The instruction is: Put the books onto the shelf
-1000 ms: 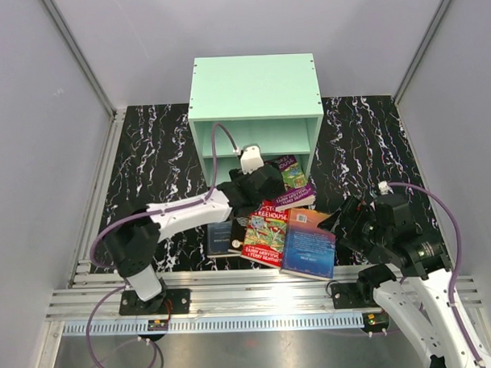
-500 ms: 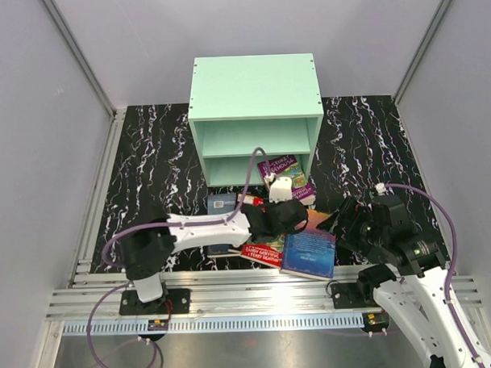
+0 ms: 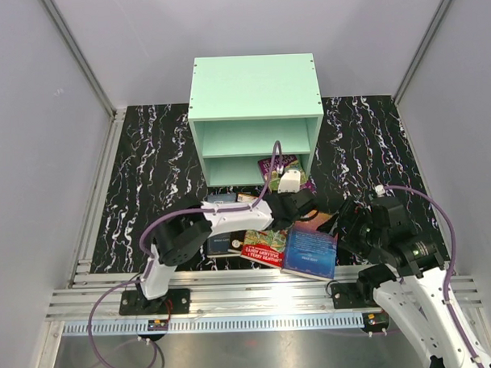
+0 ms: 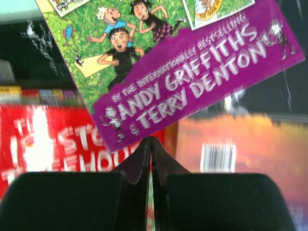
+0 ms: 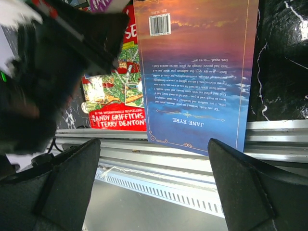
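Observation:
The mint-green shelf [image 3: 254, 95] stands at the back, both compartments open toward me. The purple book [image 3: 275, 164] [image 4: 192, 62] lies partly inside its lower compartment. My left gripper [image 3: 294, 200] [image 4: 150, 139] is shut, its tips at that book's lower edge. Beneath lie the red book [image 3: 264, 246] [image 4: 48, 144] and the blue-and-orange book [image 3: 310, 246] [image 5: 197, 72]. Two dark books [image 3: 221, 237] sit left of the red one, partly under my left arm. My right gripper [image 3: 348, 221] [image 5: 154, 187] hangs open by the blue-and-orange book's right edge, holding nothing.
The dark marbled mat [image 3: 148, 179] covers the table. An aluminium rail [image 3: 258, 301] [image 5: 192, 159] runs along the near edge, and the blue-and-orange book's corner overhangs it. Grey walls close in the left, right and back sides.
My left gripper moved from the shelf's front rightward and nearer to me, then shut beside the purple book's lower edge. The right arm has barely moved.

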Controlling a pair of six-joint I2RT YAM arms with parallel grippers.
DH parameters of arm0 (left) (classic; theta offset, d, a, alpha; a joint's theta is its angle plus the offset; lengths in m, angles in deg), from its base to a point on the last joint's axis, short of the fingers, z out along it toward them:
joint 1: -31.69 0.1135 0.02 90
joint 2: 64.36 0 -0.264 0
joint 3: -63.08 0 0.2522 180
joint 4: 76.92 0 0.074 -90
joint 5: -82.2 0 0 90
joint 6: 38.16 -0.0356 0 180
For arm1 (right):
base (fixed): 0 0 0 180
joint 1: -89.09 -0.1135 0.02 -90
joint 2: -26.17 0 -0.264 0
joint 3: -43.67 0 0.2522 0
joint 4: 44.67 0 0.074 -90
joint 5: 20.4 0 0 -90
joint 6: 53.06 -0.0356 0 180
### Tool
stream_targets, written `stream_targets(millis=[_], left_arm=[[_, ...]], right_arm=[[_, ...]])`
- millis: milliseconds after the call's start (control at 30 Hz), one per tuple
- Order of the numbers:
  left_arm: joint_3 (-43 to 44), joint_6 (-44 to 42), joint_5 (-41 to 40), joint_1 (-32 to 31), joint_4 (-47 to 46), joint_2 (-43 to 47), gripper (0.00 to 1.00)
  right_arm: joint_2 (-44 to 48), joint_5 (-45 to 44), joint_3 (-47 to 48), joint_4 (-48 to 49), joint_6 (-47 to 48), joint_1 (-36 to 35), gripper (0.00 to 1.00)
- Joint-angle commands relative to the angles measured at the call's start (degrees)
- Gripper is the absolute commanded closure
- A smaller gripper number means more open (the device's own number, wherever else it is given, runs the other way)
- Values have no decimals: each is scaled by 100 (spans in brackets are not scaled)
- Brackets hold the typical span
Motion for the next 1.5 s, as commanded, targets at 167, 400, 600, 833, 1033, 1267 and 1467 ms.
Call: stream_targets(millis=[167,400,600,833,1033,1267,1467], left_arm=[[621,-382,-501,728,25,-508,100],[1104,-726,-378,1001,-99,-806,100],[1553,-814,-202,1036,-151,-1123,100],[1073,-341,-544,983,51,-659,64],[-291,-225,-720,562,-397,843,15],[-1469,-681,236,447,-722,2268,6],[-2217,-717,1871,211,-1724,2796,6]], right_arm=[[-139,-203,-57,133,260,-43,0],[-253,-168,-162,300,260,-43,0],[-376,-185,-198,388,286,-43,0],[-219,-221,-346,274,304,-34,0],[159,-124,-856,186,103,-34,0],[-383,-457,-832,141,-294,-43,0],[-2080,-818,-461,457,40,-43,0]])
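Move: The purple 117-storey book lies skewed, partly in the lower bay, its middle about 11 cm ahead of the left hand and 1 cm left; the bay's opening centres some 6 cm ahead, 8 cm left. From that hand the red book lies 11 cm back, 7 cm left. Jane Eyre lies 12 cm back, 5 cm right; from the right hand about 1 cm ahead, 6 cm left and 13 cm below, with the red book 18 cm left and 2 cm ahead. With shut fingertips at the purple book's near edge, the left hand pushes it forward into the lower bay, about 9 cm, veering left and back right, then opens wide and withdraws backward and leftward, then up. The open right hand sinks some 8 cm towards Jane Eyre, mostly late, tipping its fingers about 20 degrees further down. ##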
